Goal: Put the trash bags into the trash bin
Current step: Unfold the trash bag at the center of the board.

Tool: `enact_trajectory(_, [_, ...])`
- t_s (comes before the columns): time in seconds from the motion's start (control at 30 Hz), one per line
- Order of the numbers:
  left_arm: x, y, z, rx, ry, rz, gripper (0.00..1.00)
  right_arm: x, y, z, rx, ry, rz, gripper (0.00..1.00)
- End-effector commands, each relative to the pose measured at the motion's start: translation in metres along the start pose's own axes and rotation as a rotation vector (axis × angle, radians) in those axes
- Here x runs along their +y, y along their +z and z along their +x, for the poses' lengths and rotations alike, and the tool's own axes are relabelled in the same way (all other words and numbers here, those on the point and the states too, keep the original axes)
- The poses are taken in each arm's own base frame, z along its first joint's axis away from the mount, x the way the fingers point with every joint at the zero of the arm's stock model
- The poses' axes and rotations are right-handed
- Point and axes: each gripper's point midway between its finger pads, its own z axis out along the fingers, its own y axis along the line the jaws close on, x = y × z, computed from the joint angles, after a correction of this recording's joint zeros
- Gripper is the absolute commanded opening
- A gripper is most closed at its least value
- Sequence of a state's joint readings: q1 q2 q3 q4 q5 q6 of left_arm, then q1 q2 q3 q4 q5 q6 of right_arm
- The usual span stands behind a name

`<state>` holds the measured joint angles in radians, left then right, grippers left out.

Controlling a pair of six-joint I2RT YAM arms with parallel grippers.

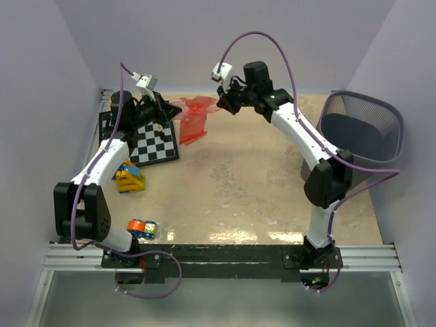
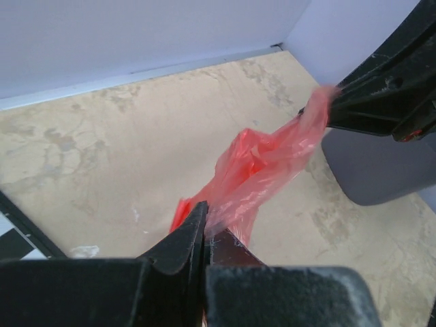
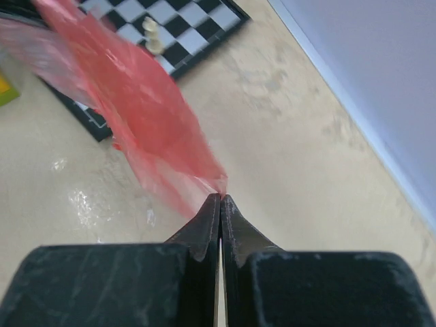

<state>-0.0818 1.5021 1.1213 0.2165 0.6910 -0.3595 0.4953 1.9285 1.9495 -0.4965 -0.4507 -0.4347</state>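
A red-orange trash bag (image 1: 193, 120) hangs above the back of the table, stretched between both grippers. My left gripper (image 1: 167, 109) is shut on its left end; in the left wrist view the film (image 2: 262, 160) runs out from the shut tips (image 2: 204, 216) toward the right gripper's fingers (image 2: 354, 102). My right gripper (image 1: 219, 103) is shut on the other end, the film (image 3: 129, 102) pinched at its tips (image 3: 221, 197). The dark wire-mesh trash bin (image 1: 361, 133) stands tilted at the right edge, apart from both grippers.
A chessboard (image 1: 153, 143) lies under the left arm, with a white piece (image 3: 153, 35) on it. A yellow toy (image 1: 129, 177) and a small blue-orange object (image 1: 142, 228) sit at the near left. Walls close the back and sides.
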Motion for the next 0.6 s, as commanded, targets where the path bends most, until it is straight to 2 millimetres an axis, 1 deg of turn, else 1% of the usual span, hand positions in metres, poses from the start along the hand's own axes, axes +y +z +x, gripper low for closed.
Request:
enact_trajectory(0.0, [0.013,-0.014,-0.025,-0.077,0.087,-0.145,0.00,-0.055,-0.049,-0.004,-0.069,0.348,0.287,0.00])
enact_trajectory(0.07, [0.016,-0.015,-0.024,-0.080,0.086,-0.168,0.00,-0.054,-0.053,0.008,-0.060,0.459,0.302,0.00])
enact_trajectory(0.1, [0.017,-0.015,-0.023,-0.076,0.082,-0.171,0.00,-0.049,-0.055,0.010,-0.061,0.495,0.286,0.00])
enact_trajectory(0.2, [0.017,-0.014,-0.017,-0.061,0.065,-0.164,0.00,-0.034,-0.055,0.011,-0.069,0.577,0.243,0.00])
enact_trajectory(0.27, [0.016,-0.013,-0.012,-0.052,0.061,-0.154,0.00,-0.027,-0.056,0.005,-0.093,0.588,0.203,0.00])
enact_trajectory(0.3, [0.012,-0.013,-0.010,-0.043,0.064,-0.131,0.03,-0.022,-0.055,0.001,-0.099,0.555,0.170,0.00])
enact_trajectory(0.37, [0.001,-0.012,-0.010,-0.038,0.104,-0.072,0.19,-0.011,-0.052,-0.009,-0.104,0.460,0.128,0.00])
enact_trajectory(0.43, [-0.009,-0.012,-0.013,-0.047,0.176,-0.010,0.31,-0.002,-0.050,-0.018,-0.105,0.352,0.097,0.00])
enact_trajectory(0.5, [-0.019,-0.012,-0.019,-0.060,0.268,0.044,0.38,0.004,-0.049,-0.027,-0.116,0.291,0.068,0.00])
enact_trajectory(0.57, [-0.025,-0.011,-0.022,-0.060,0.331,0.088,0.43,0.011,-0.047,-0.033,-0.123,0.273,0.038,0.00])
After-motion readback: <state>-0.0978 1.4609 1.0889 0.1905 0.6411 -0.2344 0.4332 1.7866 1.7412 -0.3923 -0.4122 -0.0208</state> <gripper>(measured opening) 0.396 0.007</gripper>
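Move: The trash bag is pinched in both hands, hanging between them: its middle lies about 5 cm to the right of the left hand, 1 cm back and 5 cm below it, and about 7 cm to the left of the right hand, 1 cm back and 5 cm down. On the table some 25 cm below, the chess board's middle lies about 19 cm left of the left hand and 3 cm farther out. The yellow block toy is about 20 cm left of the left hand and 16 cm back. The trash bag, pinched at its right end, is tugged to the right about 5 cm and slightly down by the right hand, which turns some 20 degrees clockwise while tipping down, then eases back and a little left with its fingers still shut. The left hand stays nearly in place and, after the tug, opens to almost half, ending with no hold on the left end. ##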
